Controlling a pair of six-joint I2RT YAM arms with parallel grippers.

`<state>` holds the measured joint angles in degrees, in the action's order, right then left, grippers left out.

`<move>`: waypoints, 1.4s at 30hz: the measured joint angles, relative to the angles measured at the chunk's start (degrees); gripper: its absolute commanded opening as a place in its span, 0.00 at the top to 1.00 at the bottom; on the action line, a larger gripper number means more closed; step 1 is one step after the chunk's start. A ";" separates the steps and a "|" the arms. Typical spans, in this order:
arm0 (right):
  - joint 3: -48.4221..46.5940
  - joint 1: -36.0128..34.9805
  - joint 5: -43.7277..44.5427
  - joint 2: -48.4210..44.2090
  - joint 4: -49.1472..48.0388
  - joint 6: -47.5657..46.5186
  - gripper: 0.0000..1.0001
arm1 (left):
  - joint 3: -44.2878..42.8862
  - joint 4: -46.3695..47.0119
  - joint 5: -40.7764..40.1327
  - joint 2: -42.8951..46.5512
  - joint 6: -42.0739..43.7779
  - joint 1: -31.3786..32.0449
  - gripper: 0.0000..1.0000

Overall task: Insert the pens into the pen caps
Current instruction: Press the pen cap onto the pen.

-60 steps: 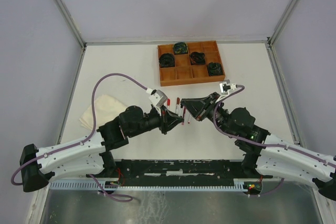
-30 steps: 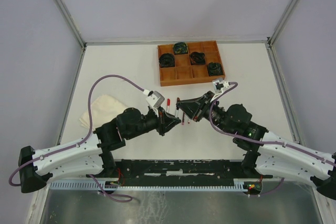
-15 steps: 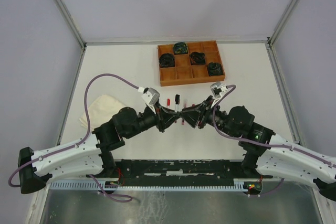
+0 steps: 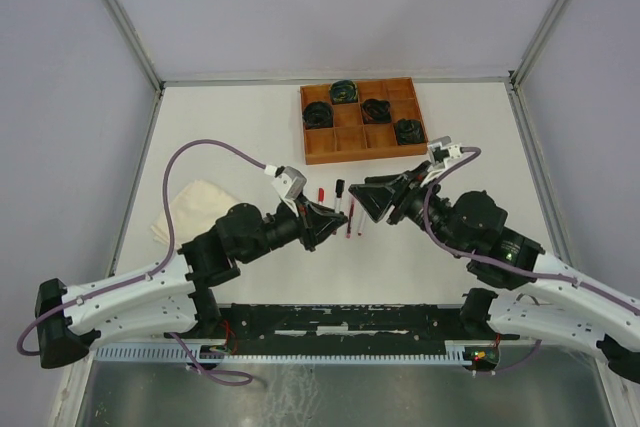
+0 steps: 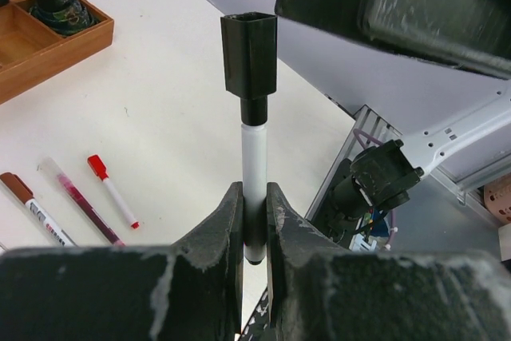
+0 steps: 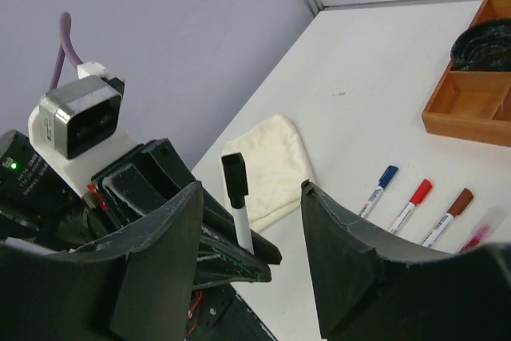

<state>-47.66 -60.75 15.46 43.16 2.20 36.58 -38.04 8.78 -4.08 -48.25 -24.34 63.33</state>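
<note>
My left gripper (image 5: 254, 197) is shut on the white barrel of a pen (image 5: 254, 157) and holds it upright above the table. A black cap (image 5: 249, 65) sits on the pen's top end. In the top view the left gripper (image 4: 330, 215) is at mid-table with the capped pen (image 4: 340, 191). My right gripper (image 4: 366, 200) is open and empty, just right of the pen. In the right wrist view its jaws (image 6: 251, 189) stand wide apart and the capped pen (image 6: 237, 197) shows between them, farther off. Blue (image 6: 378, 190), red (image 6: 410, 202) and brown (image 6: 447, 215) capped pens lie on the table.
A wooden compartment tray (image 4: 352, 143) with dark coiled cable bundles (image 4: 375, 109) stands at the back. A folded cream cloth (image 4: 190, 207) lies at the left. More pens lie under the grippers: red-capped (image 5: 110, 188), pinkish (image 5: 78, 201) and brown-capped (image 5: 30, 208).
The two grippers were together at the pen half a second ago. The right gripper has since let go, opened and drawn back to the right. The black-capped pen stays in the left gripper.
</note>
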 measured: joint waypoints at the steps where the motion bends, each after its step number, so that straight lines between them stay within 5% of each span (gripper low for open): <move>1: -0.59 0.00 0.39 0.31 -0.13 -0.07 0.40 | 0.00 0.02 0.07 -0.07 0.00 0.00 0.97; 26: -8.28 0.00 -0.17 10.62 3.17 -2.80 0.52 | -0.02 0.37 4.22 -1.81 0.00 0.00 0.97; 42: -8.26 0.00 -1.73 10.97 4.83 -1.73 0.78 | -0.02 0.37 4.20 -1.81 0.00 0.00 0.97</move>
<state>-55.92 -60.75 13.74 54.13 7.03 34.85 -38.06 9.15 0.12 -50.06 -24.34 63.33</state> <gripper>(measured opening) 0.263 0.185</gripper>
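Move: The black cap, already sitting on the pen that the left hand holds upright, is about 5 cm to the left of the open right fingers, 3 cm ahead and 1 cm lower. From the left hand it stands roughly 5 cm up, 3 cm ahead and 1 cm left. On the table, some 27 cm below the right hand, lie the pink pen about 14 cm ahead and 3 cm left, and the red pen 15 cm ahead, 11 cm left. The black cap is taken again between the right fingers: the right hand goes about 3 cm left and 2 cm forward, rising slightly, then sinks some 2 cm while its fingers close from wide to narrow and pinch the cap, its left side tipping down by under 10 degrees. The left hand keeps its grip on the pen, easing 1 cm or so right, back and down before holding still. ##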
